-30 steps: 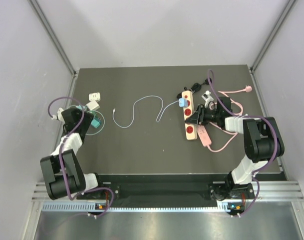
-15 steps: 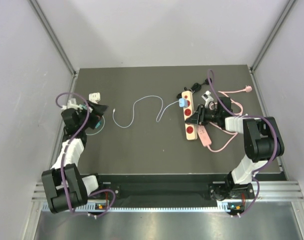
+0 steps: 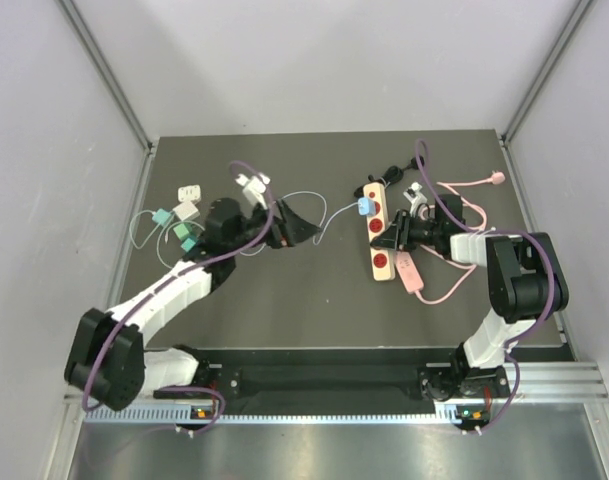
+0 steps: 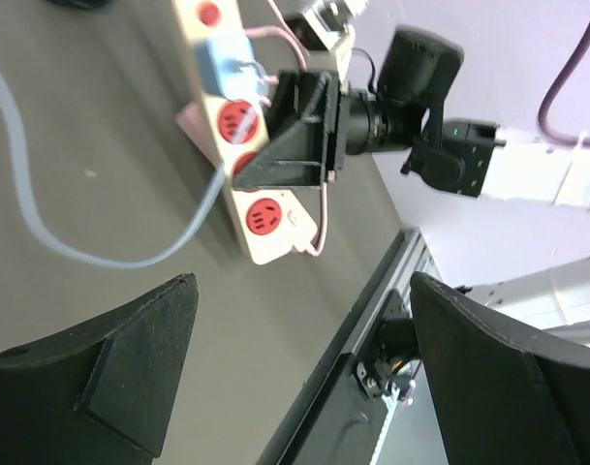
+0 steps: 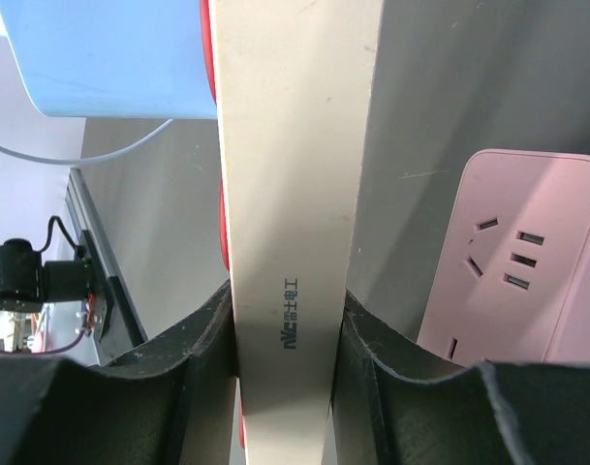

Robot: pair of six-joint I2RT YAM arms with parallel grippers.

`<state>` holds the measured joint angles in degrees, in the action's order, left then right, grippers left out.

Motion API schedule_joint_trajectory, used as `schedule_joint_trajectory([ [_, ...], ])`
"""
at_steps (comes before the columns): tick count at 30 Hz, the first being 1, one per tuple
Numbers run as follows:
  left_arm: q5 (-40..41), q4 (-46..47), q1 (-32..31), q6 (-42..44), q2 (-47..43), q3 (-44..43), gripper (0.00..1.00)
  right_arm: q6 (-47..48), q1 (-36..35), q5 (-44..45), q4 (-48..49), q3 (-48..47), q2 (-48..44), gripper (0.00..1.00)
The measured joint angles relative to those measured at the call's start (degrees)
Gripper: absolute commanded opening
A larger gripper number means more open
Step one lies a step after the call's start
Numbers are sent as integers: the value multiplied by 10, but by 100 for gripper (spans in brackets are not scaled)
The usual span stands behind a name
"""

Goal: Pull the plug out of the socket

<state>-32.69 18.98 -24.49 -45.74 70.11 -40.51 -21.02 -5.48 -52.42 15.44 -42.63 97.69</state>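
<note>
A cream power strip [image 3: 378, 236] with red sockets lies right of the table's middle. The blue plug [image 3: 364, 207] sits in a socket near its far end, and its pale blue cable [image 3: 284, 204] trails left. My right gripper [image 3: 390, 238] is shut on the strip's sides, as the right wrist view shows: both fingers press the cream strip [image 5: 295, 194], with the blue plug [image 5: 110, 58] beyond. My left gripper [image 3: 302, 228] hangs open and empty left of the strip. From its own view [image 4: 302, 283] it faces the strip [image 4: 259, 215] and plug [image 4: 222, 63].
A pink power strip [image 3: 408, 272] with a pink cable [image 3: 454, 285] lies beside the cream one. Black plugs and cords [image 3: 389, 172] are bunched at the strip's far end. White adapters [image 3: 189, 192] and teal plugs [image 3: 187, 232] lie at the far left.
My left gripper opened beside the teal plugs at the far left, then swung right to the table's middle, toward the strip. The right arm has not moved.
</note>
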Motion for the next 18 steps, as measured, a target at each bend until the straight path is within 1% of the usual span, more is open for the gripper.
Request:
schedule_joint_trajectory([
  [6,88,-10,-122,30,114,-78,93,0,0,-1,0,0,0,0],
  [10,167,-15,-181,55,195,-139,93,0,0,-2,0,0,0,0],
  [14,250,-16,-219,76,258,-186,92,0,0,-2,0,0,0,0],
  [18,320,-17,-227,81,314,-224,92,0,0,-2,0,0,0,0],
])
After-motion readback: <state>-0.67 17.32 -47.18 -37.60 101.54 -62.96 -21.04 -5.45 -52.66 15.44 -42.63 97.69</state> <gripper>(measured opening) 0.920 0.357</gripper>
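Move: The blue plug, on the socket strip my right hand grips, lies about 11 cm ahead of my left hand, 14 cm to its right and 13 cm below. The strip's middle is roughly 7 cm ahead, 17 cm right and 15 cm below. The pink power strip lies about 2 cm ahead, 24 cm right and 21 cm below. From my right hand the plug is some 7 cm ahead, 4 cm left and slightly above. I sweep my open left hand about 14 cm to the right towards the blue plug, sinking some 8 cm and curving forward about 5 cm late on as the rightward travel dies out. The wrist rolls some 20 degrees, left side rising, and the fingers stay wide. My right hand stays in place, still pinching the socket strip to hold it. ##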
